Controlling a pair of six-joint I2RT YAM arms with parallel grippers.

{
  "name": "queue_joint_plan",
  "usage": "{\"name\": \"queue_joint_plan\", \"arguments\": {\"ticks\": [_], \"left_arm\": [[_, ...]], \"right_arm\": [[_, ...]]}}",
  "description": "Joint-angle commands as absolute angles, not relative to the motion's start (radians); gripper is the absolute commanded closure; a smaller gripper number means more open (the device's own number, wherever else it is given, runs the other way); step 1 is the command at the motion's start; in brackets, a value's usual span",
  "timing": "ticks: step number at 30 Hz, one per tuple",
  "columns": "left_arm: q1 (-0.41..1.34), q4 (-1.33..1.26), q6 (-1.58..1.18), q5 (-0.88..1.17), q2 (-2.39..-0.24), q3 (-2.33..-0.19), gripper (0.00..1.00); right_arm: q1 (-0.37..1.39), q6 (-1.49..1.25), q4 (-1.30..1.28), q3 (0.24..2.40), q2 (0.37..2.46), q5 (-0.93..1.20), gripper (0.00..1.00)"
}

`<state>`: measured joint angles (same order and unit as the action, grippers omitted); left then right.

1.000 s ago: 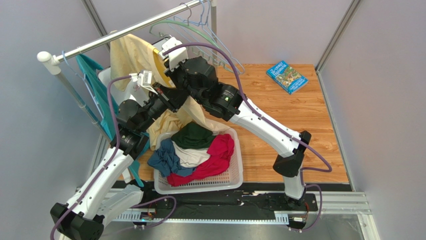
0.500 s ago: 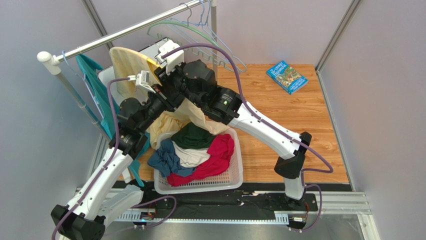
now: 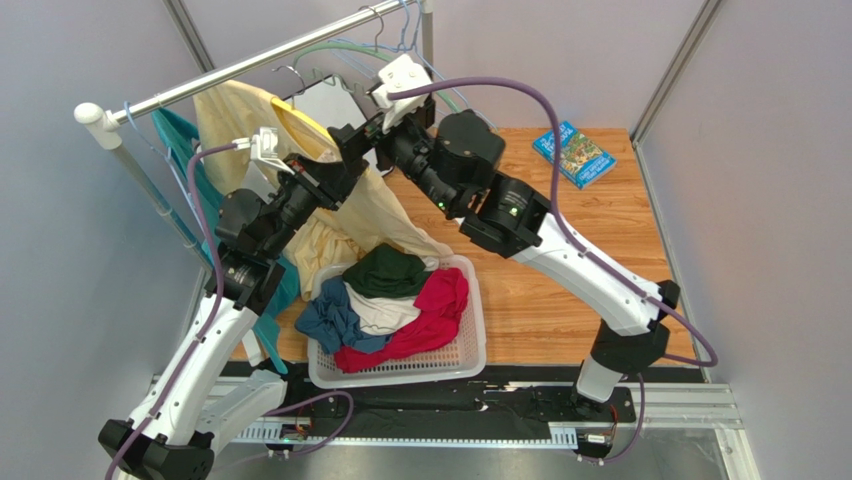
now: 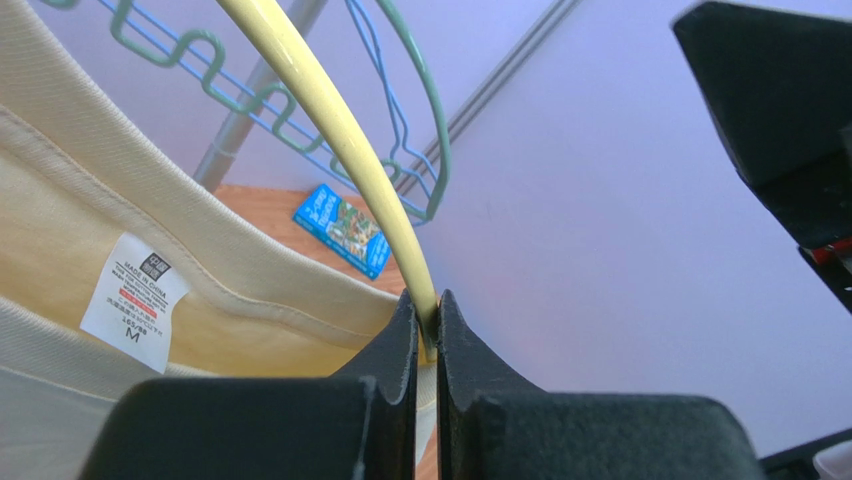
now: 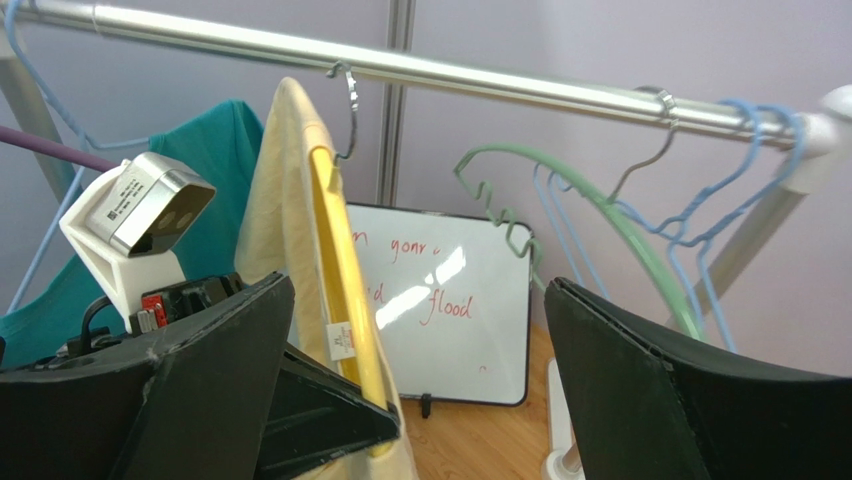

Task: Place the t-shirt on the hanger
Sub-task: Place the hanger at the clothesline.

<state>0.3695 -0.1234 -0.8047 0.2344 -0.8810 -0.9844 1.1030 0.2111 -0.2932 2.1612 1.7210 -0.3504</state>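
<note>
The cream-yellow t-shirt (image 3: 245, 115) hangs over the yellow hanger (image 3: 303, 122), and its folds fall towards the basket. In the right wrist view the hanger (image 5: 340, 260) has its silver hook (image 5: 348, 95) off the rail (image 5: 480, 78), with the t-shirt (image 5: 280, 200) draped on it. My left gripper (image 4: 428, 318) is shut on the lower end of the hanger (image 4: 320, 110), beside the t-shirt's neck and label (image 4: 135, 300). My right gripper (image 5: 418, 290) is wide open in front of the hanger and holds nothing. In the top view it (image 3: 358, 135) sits just above my left gripper (image 3: 330, 175).
A teal garment (image 3: 190, 170) hangs at the rail's left end. A pale green hanger (image 5: 600, 220) and light blue hangers (image 5: 720, 220) hang to the right. A whiteboard (image 5: 450, 300) leans behind. A basket (image 3: 472, 335) of clothes stands in front. A blue book (image 3: 573, 153) lies at the far right.
My right gripper has opened and drawn back up and to the right, away from the hanger. The t-shirt and hanger have shifted up and left, with my left gripper still gripping.
</note>
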Motion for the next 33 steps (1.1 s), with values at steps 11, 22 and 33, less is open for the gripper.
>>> {"name": "queue_joint_plan", "arguments": {"ticks": [11,22,33], "left_arm": [[0.193,-0.191,-0.848,0.157,-0.910,-1.157,1.00],[0.118,-0.026,-0.908,0.068,-0.890,-1.117,1.00],[0.118,0.035,-0.735,0.248,-0.798,-0.988,0.21]], "right_arm": [[1.072,0.321,-0.202,1.971,1.491,-0.405,0.00],[1.065,0.337,-0.218,1.901,1.428,-0.419,0.00],[1.054,0.348,-0.279,1.766,1.332,-0.407,0.00]]}}
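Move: The left hand grips the right end of the yellow hanger, with the t-shirt on it. The rail spot for its hook is about 12 cm ahead, 20 cm left and 13 cm up. The green hanger is some 15 cm ahead, 7 cm right and 6 cm up; the teal garment hangs level with the hand, about 26 cm left and 5 cm below. From the open right hand that rail spot lies about 10 cm ahead, 19 cm left and 6 cm up. Still pinching the end of the yellow hanger, the left hand carries it about 9 cm left and somewhat forward towards the rail's left part, turning some 20 degrees counter-clockwise; it rises 4 cm, then sinks back to lower the hook onto the rail. Its fingers then open wide, let go and draw back slightly. The right hand, already open, backs off about 10 cm to the right, rising and then sinking again. ##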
